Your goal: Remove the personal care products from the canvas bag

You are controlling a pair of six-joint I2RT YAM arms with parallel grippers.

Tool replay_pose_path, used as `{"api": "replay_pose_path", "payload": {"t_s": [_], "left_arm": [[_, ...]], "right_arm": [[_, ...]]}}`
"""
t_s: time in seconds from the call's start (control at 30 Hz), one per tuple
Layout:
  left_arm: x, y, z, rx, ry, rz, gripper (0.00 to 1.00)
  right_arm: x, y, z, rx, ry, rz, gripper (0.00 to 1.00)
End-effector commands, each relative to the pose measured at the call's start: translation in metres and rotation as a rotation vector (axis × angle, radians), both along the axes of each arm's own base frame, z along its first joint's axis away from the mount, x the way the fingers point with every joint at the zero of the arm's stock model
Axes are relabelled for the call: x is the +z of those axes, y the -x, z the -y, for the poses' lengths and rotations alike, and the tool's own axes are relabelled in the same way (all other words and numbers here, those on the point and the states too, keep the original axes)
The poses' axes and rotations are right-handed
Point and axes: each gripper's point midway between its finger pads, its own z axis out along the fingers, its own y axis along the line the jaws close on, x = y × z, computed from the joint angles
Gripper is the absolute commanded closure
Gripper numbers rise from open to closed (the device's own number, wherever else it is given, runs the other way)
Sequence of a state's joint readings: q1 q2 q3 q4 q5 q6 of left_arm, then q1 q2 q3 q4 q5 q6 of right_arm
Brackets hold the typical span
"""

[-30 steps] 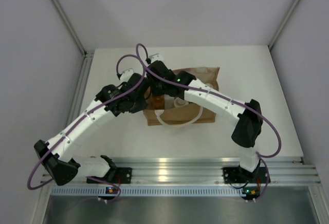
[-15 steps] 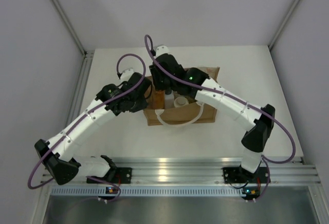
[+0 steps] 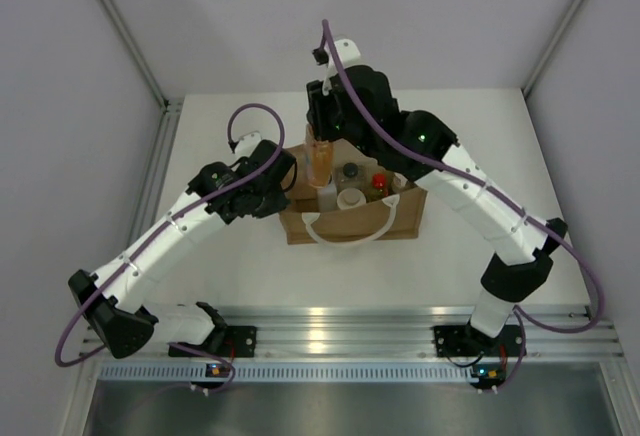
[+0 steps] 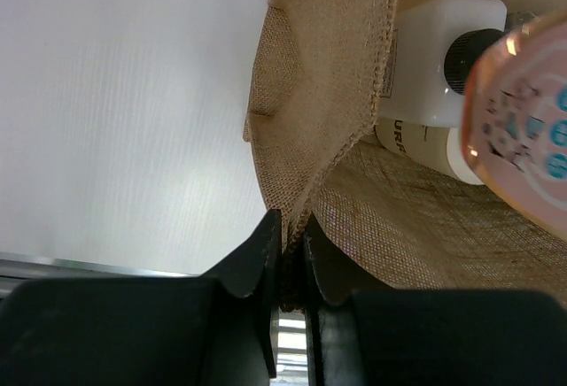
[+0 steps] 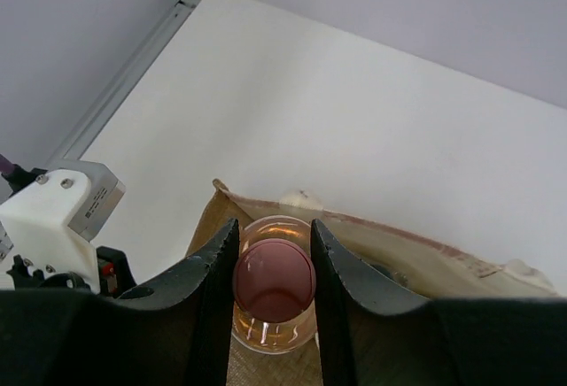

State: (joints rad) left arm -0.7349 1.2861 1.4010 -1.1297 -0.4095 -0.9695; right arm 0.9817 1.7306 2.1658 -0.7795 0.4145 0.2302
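The canvas bag (image 3: pixel 402 218) stands open at mid-table with its white handle (image 3: pixel 350 236) hanging over the near side. My right gripper (image 3: pixel 322 136) is shut on the orange bottle (image 3: pixel 320 163), pinching it at its pink cap (image 5: pixel 274 278) and holding it upright above the bag's far left corner. Inside the bag show a clear bottle with a dark cap (image 3: pixel 350 173), a yellow bottle with a red cap (image 3: pixel 379 183) and a cream cylinder (image 3: pixel 350 199). My left gripper (image 4: pixel 292 235) is shut on the bag's left rim (image 4: pixel 319 120).
White tabletop (image 3: pixel 480 146) surrounds the bag, bounded by grey walls on three sides. An aluminium rail (image 3: pixel 350 331) runs along the near edge. In the right wrist view the left arm's white wrist block (image 5: pixel 62 209) sits just left of the bag.
My right gripper has risen out of the bag with the orange bottle and moved toward the far side, uncovering the other bottles inside. The left gripper has held still on the rim.
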Motion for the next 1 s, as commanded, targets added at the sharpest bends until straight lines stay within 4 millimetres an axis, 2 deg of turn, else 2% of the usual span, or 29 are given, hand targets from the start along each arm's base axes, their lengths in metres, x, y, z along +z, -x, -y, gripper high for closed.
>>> {"api": "replay_pose_path", "payload": {"t_s": [0.0,0.13,0.4,0.6,0.67,0.97], "left_arm": [[0.012,-0.005,-0.006,0.017,-0.021,0.04,1.0],[0.011,-0.005,-0.006,0.015,-0.023,0.037,1.0],[0.008,-0.004,-0.004,0.011,-0.021,0.027,1.0],[0.008,-0.005,-0.003,0.012,-0.019,0.023,1.0],[0.009,-0.005,-0.003,0.01,-0.017,0.023,1.0],[0.008,-0.006,-0.002,0.001,-0.025,0.022,1.0]], "right_arm": [[0.104,0.021,0.038,-0.034,-0.188,0.182,1.0],[0.118,0.025,0.056,-0.064,-0.183,0.208,1.0],[0.137,0.032,0.105,-0.171,-0.147,0.266,1.0],[0.144,0.026,0.149,-0.271,-0.126,0.288,1.0],[0.149,0.026,0.173,-0.321,-0.136,0.301,1.0],[0.148,0.01,0.242,-0.486,-0.106,0.318,1.0]]}}
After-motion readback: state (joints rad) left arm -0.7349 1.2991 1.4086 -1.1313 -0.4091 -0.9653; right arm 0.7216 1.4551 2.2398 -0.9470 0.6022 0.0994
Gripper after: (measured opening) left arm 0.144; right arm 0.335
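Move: The pink-capped bottle already hangs from the right hand above the bag; open table right of the bag lies roughly 38 cm right, 3 cm ahead and 41 below. The bag's right rim is about 25 cm right, 1 ahead and 19 below; the white bottle is 31 below, 1 right and 1 ahead. The left hand pinches the bag's left rim, the open table some 45 cm to its right, 10 ahead and 23 below. Keeping its pinch on the pink cap, the right hand carries the bottle on upward and to the right, then sweeps ever faster rightward over the other bottles towards the open table beyond the bag's right side, about 21 cm across and 10 cm up in all. On the way the wrist turns some 25 degrees clockwise and tips its fingers up about 10, while the left hand stays put, still pinching the bag's left rim. ##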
